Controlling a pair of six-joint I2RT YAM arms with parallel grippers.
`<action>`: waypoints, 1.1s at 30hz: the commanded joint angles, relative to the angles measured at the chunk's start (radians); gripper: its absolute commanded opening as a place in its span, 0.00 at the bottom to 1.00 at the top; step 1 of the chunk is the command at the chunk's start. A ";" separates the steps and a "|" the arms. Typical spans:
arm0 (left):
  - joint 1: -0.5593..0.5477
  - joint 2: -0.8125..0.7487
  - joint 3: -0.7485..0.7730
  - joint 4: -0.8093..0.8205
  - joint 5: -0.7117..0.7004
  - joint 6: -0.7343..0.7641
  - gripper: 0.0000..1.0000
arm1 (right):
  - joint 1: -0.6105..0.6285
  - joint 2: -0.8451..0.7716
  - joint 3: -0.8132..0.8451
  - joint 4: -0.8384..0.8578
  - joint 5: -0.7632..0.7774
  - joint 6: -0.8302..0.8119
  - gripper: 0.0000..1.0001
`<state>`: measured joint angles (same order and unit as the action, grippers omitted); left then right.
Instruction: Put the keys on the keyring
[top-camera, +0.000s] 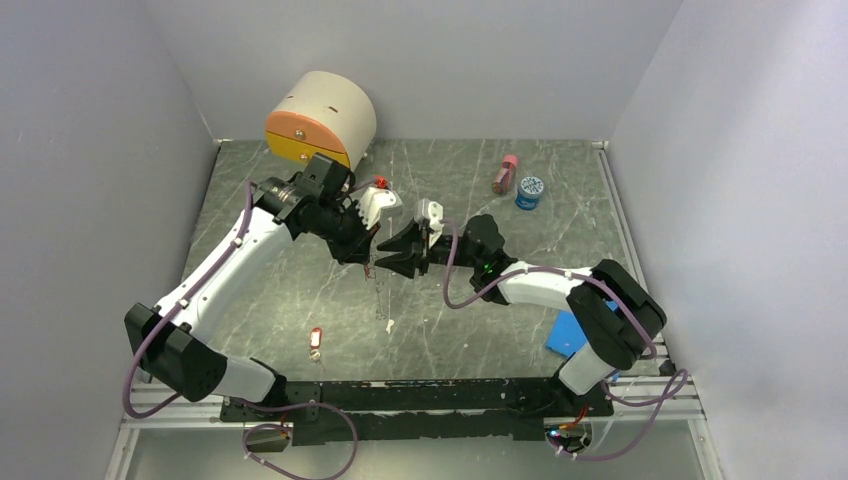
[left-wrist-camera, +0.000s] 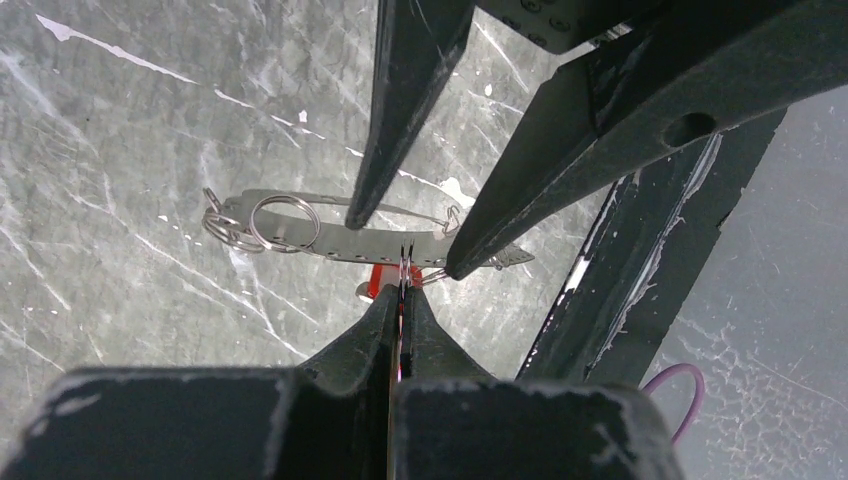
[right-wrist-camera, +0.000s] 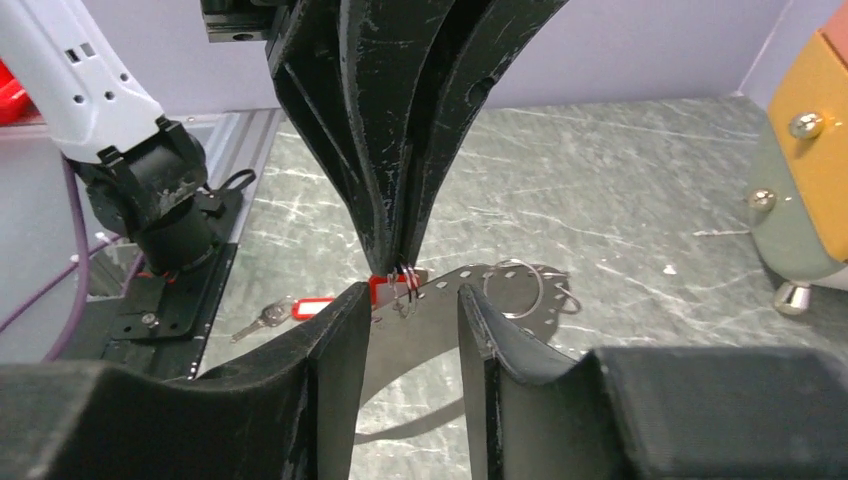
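Observation:
My left gripper (left-wrist-camera: 403, 295) is shut on the keyring (left-wrist-camera: 404, 262), which shows edge-on as thin wire sticking out past its tips. A key's red tag (left-wrist-camera: 383, 280) hangs just behind that wire. A flat perforated metal strip (left-wrist-camera: 330, 243) carrying small split rings (left-wrist-camera: 285, 222) hangs there too. My right gripper (right-wrist-camera: 415, 310) is open, and its fingers (right-wrist-camera: 345, 330) straddle the strip right below the left fingertips. Both grippers meet above the table's middle (top-camera: 385, 252). Another red-tagged key (top-camera: 316, 342) lies flat on the table nearer the arm bases, and it also shows in the right wrist view (right-wrist-camera: 290, 308).
A beige drum with an orange face (top-camera: 320, 120) stands at the back left. A pink bottle (top-camera: 505, 175) and a blue-lidded jar (top-camera: 530, 192) stand at the back right. A blue flat object (top-camera: 565, 335) lies by the right arm.

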<state>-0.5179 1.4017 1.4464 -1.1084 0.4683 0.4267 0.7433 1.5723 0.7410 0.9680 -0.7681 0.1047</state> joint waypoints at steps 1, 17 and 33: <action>-0.007 -0.042 0.003 0.043 0.023 -0.012 0.02 | 0.007 0.018 0.027 0.123 -0.063 0.055 0.38; -0.007 -0.056 -0.018 0.077 0.050 -0.013 0.03 | 0.012 0.062 0.050 0.149 -0.145 0.082 0.00; 0.074 -0.314 -0.247 0.468 0.150 -0.276 0.62 | 0.010 -0.033 -0.007 0.246 -0.027 0.159 0.00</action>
<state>-0.4908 1.1526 1.2564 -0.8234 0.5289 0.2646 0.7494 1.6222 0.7380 1.1381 -0.8478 0.2459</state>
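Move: The left hand already grips the keyring's top edge, with the part the right fingers will close on about 2 cm below that hand and 1 cm to its right. From the open right hand, that spot is some 2 cm to the left, 1 cm back and 1 cm lower. The loose rings stick out about 4 cm forward of it. The red-tagged key on the table lies roughly 14 cm back, 12 cm to the right hand's left and 20 cm down. The right fingers close from nearly half open and pinch the keyring just under the left fingertips, the hand easing back a little over 1 cm as they shut. Only then does the left hand, which had stayed almost still, open wide and let go, rising about 4 cm off the keyring while its fingers swing some 20 degrees towards pointing right. The right hand keeps its pinch. ##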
